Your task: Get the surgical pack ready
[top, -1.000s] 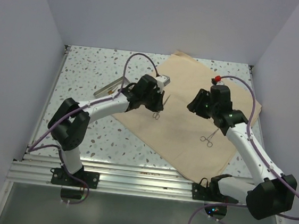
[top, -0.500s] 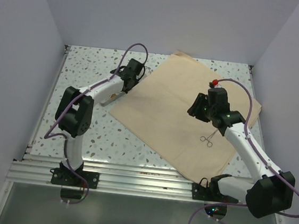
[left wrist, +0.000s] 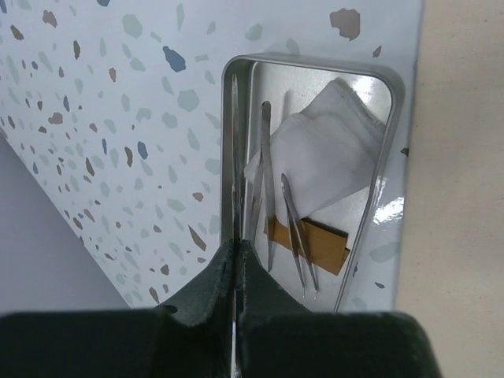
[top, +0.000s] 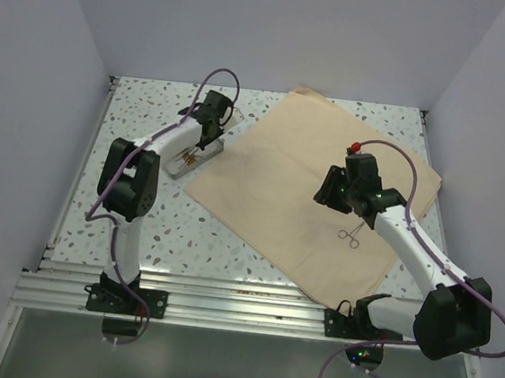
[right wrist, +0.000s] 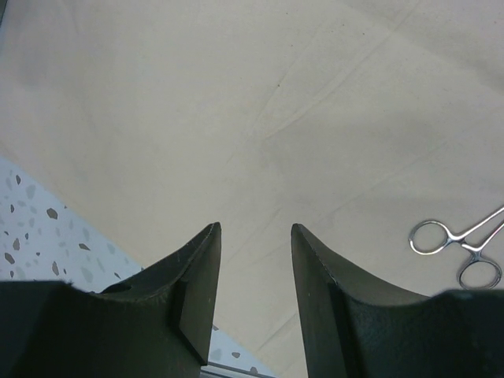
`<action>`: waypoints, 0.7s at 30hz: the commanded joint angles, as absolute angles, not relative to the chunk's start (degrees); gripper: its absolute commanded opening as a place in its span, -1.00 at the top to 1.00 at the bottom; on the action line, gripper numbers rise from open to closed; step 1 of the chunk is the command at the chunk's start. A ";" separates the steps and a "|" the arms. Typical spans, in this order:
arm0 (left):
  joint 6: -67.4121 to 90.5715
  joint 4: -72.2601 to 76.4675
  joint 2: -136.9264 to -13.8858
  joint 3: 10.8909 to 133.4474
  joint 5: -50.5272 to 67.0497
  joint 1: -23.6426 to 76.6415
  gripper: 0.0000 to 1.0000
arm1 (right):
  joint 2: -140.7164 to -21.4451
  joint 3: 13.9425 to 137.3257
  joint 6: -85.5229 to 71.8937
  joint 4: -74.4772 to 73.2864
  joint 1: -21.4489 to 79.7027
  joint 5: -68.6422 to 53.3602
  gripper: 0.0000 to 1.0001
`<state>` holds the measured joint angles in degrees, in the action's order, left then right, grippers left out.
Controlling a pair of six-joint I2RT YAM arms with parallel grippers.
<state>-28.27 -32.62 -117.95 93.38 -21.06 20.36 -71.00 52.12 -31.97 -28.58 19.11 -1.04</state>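
The surgical pack's tan cloth (top: 298, 189) lies flat and unfolded on the table. Off its left edge stands the small steel tray (top: 175, 166), whose rim (left wrist: 384, 189) encloses white gauze (left wrist: 323, 150), a brown card (left wrist: 321, 246) and tweezers (left wrist: 295, 228). My left gripper (top: 207, 132) hangs over the tray, shut (left wrist: 236, 246) on a thin silver instrument (left wrist: 235, 157) that runs along the tray's left wall. My right gripper (top: 328, 190) hovers open (right wrist: 256, 228) over the cloth (right wrist: 236, 102), empty. Silver forceps (top: 349, 238) lie on the cloth to its right, with their ring handles (right wrist: 461, 246) showing.
The speckled terrazzo table (top: 144, 105) is walled on the left, back and right. An aluminium rail (top: 222, 308) with both arm bases runs along the near edge. The cloth's near corner (top: 322, 296) reaches almost to that rail.
My left arm has swung from above the cloth back and left to the tray, carrying the silver instrument. My right gripper has drifted slightly nearer and lower, still open.
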 commanded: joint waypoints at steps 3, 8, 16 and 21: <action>-29.09 -34.36 -120.06 95.10 -18.54 19.86 1.00 | -71.02 52.30 -30.94 -26.63 18.98 -1.58 0.10; -29.18 -34.63 -121.02 95.19 -19.68 19.60 0.99 | -71.19 52.29 -31.03 -26.63 19.07 -1.76 0.10; -27.86 -34.54 -121.55 94.13 -20.30 19.42 0.61 | -71.63 53.00 -31.82 -28.03 18.99 -2.11 0.11; -25.76 -36.03 -121.29 95.36 -18.99 19.25 0.21 | -71.37 53.61 -32.25 -29.88 18.98 -1.50 0.11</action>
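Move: Gripped in the shut left fingers, the scissors hang over the metal tray, whose middle lies almost straight below the left hand, some 5 cm down and perhaps 1 cm left. Inside the tray, the brown cards are nearly under the fingers, about 1 cm right, the tweezers about 2 cm ahead and 3 right, the gauze about 3 ahead and 6 right. From the idle right hand, the tray is roughly 18 cm ahead, 40 left and 10 lower. Lowering the scissors about 3 cm into the tray, the left hand eases back barely 1 cm and tips its fingers some 5 degrees steeper. It then stays at that depth while the fingers part to a bit over a third of their range, letting go of the scissors at the handle end. ##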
